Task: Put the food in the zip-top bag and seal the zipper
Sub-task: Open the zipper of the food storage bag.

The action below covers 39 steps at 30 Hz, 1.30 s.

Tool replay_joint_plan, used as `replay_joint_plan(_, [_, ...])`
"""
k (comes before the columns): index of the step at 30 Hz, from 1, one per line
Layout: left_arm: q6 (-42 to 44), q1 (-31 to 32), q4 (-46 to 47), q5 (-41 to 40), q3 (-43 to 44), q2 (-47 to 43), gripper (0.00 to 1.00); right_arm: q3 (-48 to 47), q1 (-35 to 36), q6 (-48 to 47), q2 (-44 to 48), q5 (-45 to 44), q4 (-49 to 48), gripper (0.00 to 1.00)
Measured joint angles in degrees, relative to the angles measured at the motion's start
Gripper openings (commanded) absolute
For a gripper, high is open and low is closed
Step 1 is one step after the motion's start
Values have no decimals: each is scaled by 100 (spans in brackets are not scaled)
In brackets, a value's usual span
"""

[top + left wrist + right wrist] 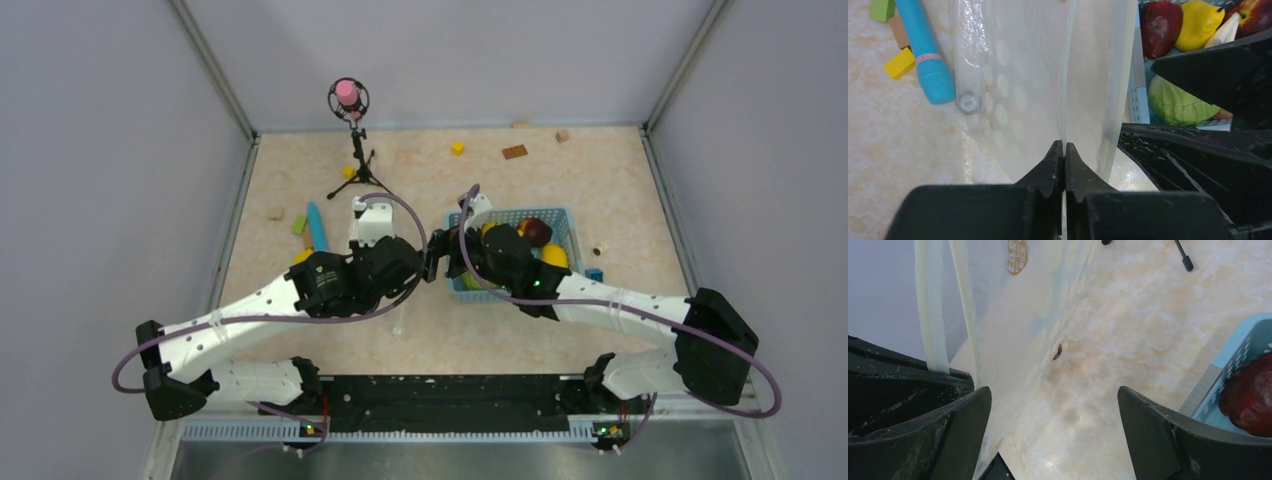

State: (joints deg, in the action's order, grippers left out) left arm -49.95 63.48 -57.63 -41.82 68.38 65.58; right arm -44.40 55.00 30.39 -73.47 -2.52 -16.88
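My left gripper (1064,146) is shut on the edge of the clear zip-top bag (1013,75), which has white dots and hangs in front of it. The zipper (1066,75) runs up from the closed jaws. My right gripper (1053,402) is open and empty, just right of the bag (998,315) and above the table; two pale zipper strips (930,305) show there. The food lies in the blue basket (570,222): dark red apples (1160,22), a yellow piece (1200,22), a green round one (1178,102) and a white piece (1228,31). The two grippers meet left of the basket (436,255).
A blue cylinder (923,50) lies left of the bag with a yellow block (898,62) and a green block (882,9). A microphone on a tripod (350,100) stands at the back. Small blocks (514,152) lie near the back wall. Walls enclose the table.
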Motion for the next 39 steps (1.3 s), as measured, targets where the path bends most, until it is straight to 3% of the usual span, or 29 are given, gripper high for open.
replay_joint_plan(8, [72, -4, 201, 59, -15, -210, 0, 17, 0, 352, -197, 24, -844, 94])
replay_joint_plan(24, [177, -90, 398, 221, -184, -212, 0, 461, 2, 518, 286, 168, -1180, 92])
replay_joint_plan(25, [197, -94, 420, 245, -186, -212, 0, 452, 2, 516, 240, 173, -1185, 87])
replay_joint_plan(29, [258, -107, 496, 345, -190, -212, 0, 275, 4, 468, -258, 81, -1121, 45])
replay_joint_plan(33, [407, -118, 527, 511, -240, -304, 0, 219, 11, 435, -699, -9, -942, 12])
replay_joint_plan(35, [485, -118, 461, 664, -238, -367, 0, 210, 11, 431, -763, -28, -785, 0])
replay_joint_plan(39, [511, -118, -87, 883, -31, -391, 0, -83, 11, 413, -772, -28, -144, 0])
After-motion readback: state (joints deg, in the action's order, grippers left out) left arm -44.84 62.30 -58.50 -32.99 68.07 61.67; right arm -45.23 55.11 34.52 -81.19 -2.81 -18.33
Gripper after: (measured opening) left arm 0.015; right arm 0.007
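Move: The bag's free lip, with its zipper strip, runs past the open right fingers, about 2 cm left of the right hand and some 2 cm below it. The other lip, already pinched in the left fingers, is about 6 cm left and 3 cm back. The blue box lies some 18 cm right, 8 cm ahead and 18 cm down, its cabbage only 13 cm right and 4 cm ahead. From the left hand the free lip is about 4 cm right and 3 cm ahead. Starting open beside the free lip, the right hand first lifts about 3 cm, rolling some 10 degrees so its left side rises and edging back a little, then dips roughly 7 cm while its fingers close fully, rolling back as it goes, to pinch that lip and its film between the tips. The left hand keeps its shut grip on the other lip, staying nearly still until the very end, when it draws back about 2 cm and turns slightly clockwise. ##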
